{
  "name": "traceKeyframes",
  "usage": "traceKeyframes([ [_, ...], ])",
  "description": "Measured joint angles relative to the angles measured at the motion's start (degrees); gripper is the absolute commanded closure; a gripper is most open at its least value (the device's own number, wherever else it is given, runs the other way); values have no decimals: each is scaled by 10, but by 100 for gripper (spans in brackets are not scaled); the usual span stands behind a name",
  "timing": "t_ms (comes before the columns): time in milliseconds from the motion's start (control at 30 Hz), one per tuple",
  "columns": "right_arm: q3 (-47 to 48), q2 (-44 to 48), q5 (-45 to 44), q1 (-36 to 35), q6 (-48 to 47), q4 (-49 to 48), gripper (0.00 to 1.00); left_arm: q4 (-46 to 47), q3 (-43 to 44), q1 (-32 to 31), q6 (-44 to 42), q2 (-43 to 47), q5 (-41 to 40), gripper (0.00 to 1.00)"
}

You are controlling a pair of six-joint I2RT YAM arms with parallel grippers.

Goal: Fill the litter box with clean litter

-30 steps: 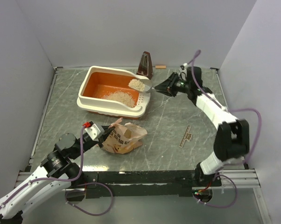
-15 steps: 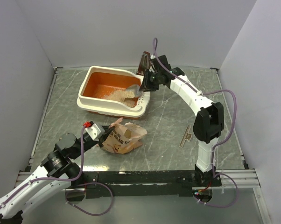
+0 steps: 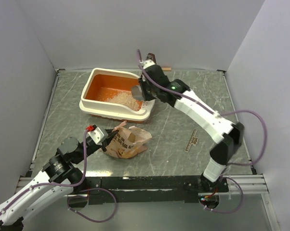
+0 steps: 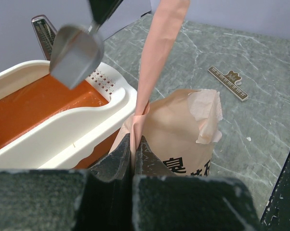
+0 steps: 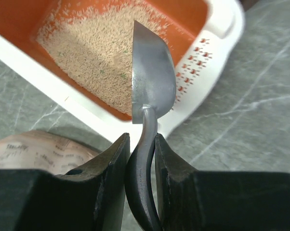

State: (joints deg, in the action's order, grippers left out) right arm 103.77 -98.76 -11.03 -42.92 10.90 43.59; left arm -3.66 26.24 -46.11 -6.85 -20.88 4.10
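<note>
The litter box [image 3: 106, 109], cream-white with an orange inside, stands at the back left of the table. A heap of pale clean litter [image 3: 122, 98] lies in its right half and shows in the right wrist view [image 5: 97, 53]. My right gripper [image 3: 146, 89] is shut on the handle of a grey metal scoop [image 5: 152, 77]. The scoop is tipped on its side over the box's slotted end [image 5: 198, 62] and looks empty. My left gripper [image 4: 134, 147] is shut on the top edge of the tan printed bag [image 3: 128, 142], which stands in front of the box.
A dark metronome [image 4: 41, 31] stands behind the box's right end. A small ruler [image 3: 192, 140] lies to the right of the bag. A small wooden piece [image 3: 166, 69] lies by the back wall. Walls close in the left, back and right.
My right arm moved a little left at the box's right end with a full scoop and tipped it. The litter fell into the box. The left arm has not moved.
</note>
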Motion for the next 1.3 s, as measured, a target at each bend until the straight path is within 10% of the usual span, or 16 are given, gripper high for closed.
traceKeyframes([
  [533,-119,327,78,4,15,101,100,0,0,0,0,0,-5,99],
  [1300,-239,477,245,1,28,133,100,0,0,0,0,0,-5,99],
])
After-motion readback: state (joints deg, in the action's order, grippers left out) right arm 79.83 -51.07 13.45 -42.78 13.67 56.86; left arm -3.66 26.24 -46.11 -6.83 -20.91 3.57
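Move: The right hand, holding the emptied scoop at the litter box's right end, has the litter bag some 24 cm back and 9 cm to its left, about 13 cm lower. The box's middle is level with it, about 13 cm left; the metronome stands roughly 10 cm ahead and 1 cm right. The left hand still pinches the bag's top edge, the bag's middle about 6 cm to its right, level fore and aft, 10 cm below. Still gripping the scoop, the right hand rises and swings about 22 cm back, 10 right, from box towards bag. ##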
